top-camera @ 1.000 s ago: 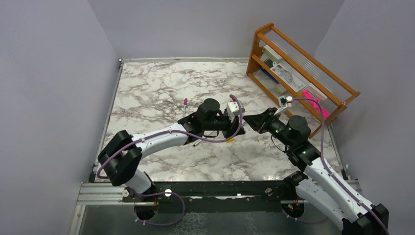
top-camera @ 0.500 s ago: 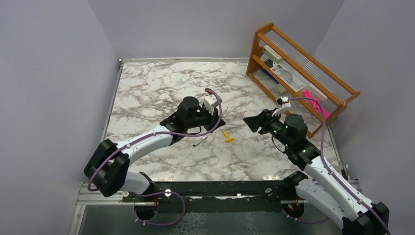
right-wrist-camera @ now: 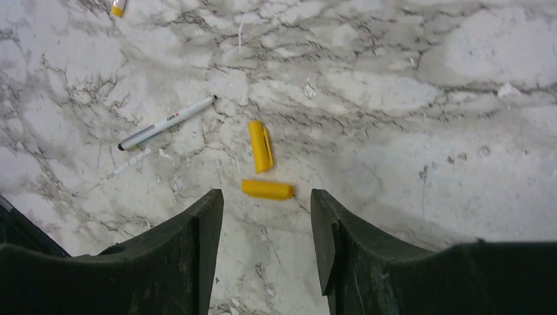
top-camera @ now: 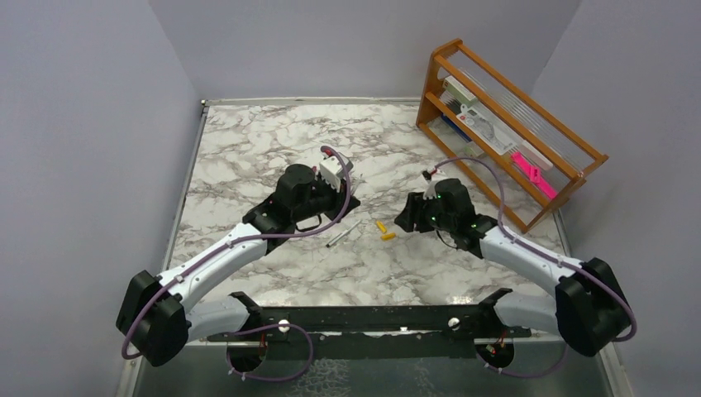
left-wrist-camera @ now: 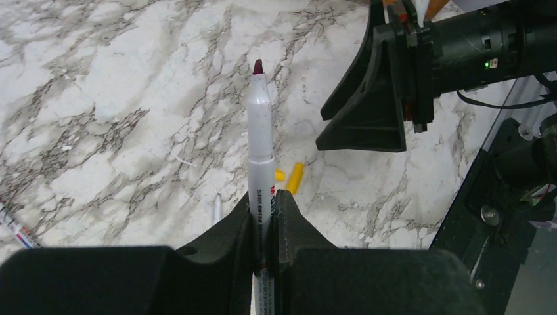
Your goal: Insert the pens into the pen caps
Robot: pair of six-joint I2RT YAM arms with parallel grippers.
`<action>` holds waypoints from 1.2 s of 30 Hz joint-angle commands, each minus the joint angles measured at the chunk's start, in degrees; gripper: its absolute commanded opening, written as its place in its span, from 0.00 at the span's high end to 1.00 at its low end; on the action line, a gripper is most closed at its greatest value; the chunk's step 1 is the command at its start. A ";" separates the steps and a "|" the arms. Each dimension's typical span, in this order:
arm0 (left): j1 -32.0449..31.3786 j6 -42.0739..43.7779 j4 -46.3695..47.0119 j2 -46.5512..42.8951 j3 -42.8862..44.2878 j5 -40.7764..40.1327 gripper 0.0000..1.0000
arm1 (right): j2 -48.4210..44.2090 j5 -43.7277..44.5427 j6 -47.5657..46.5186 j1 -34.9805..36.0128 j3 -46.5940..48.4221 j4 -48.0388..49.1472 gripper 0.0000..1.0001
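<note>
My left gripper (left-wrist-camera: 266,197) is shut on a silver-grey pen (left-wrist-camera: 261,131) that points forward with its dark red tip bare. Two yellow pen caps (right-wrist-camera: 261,146) (right-wrist-camera: 267,189) lie on the marble, apart from each other. My right gripper (right-wrist-camera: 266,195) hangs open to the right of the caps, still well above the table. In the top view the caps (top-camera: 381,226) (top-camera: 388,236) lie between the left gripper (top-camera: 349,203) and the right gripper (top-camera: 405,222). A second pen (right-wrist-camera: 167,123) lies loose to the left of the caps. A magenta cap is in view just behind the left gripper.
A wooden rack (top-camera: 504,124) stands at the back right with a flat pink object (top-camera: 529,169) in it. Another pen (left-wrist-camera: 16,226) lies at the left edge of the left wrist view. A yellow-tipped end (right-wrist-camera: 117,8) shows at the top of the right wrist view.
The left arm has drawn back to the left with its pen. The right gripper has opened, swung forward and come down beside the yellow caps.
</note>
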 commanded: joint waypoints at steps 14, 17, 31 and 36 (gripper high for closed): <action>0.73 2.53 -5.01 -7.84 -0.50 -6.80 1.00 | 23.97 9.15 -4.12 11.23 21.86 -10.58 0.57; 0.72 2.26 -5.12 -7.64 -0.41 -5.91 1.00 | 27.54 14.54 -4.19 13.60 24.64 -15.07 0.56; 0.73 2.04 -5.10 -5.22 0.32 -4.46 1.00 | 34.34 21.27 -1.36 15.60 28.02 -19.85 0.69; 0.72 2.02 -5.25 -4.93 0.28 -4.58 1.00 | 34.20 19.91 0.53 15.60 27.83 -18.95 0.89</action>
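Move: Below the right hand, the yellow cap it goes for lies about 2 cm ahead, 5 cm to the left and 7 cm down. At that same height, the second yellow cap is some 1 cm back and 4 cm left of this hand, and the loose white pen about 14 cm left, straight level with it. From the left hand, which already holds an uncapped pen, the first cap is roughly 3 cm ahead, 7 cm right and 19 cm below. Forward and left at first, some 7 cm at about the same height, the right hand swings beyond the farther yellow cap, then comes back a little and sinks about 8 cm onto it, the fingers tipping some 30 degrees steeper towards the table. They close from half open and pinch the cap by its sides. The left hand keeps its pen and eases about 2.5 cm left. ##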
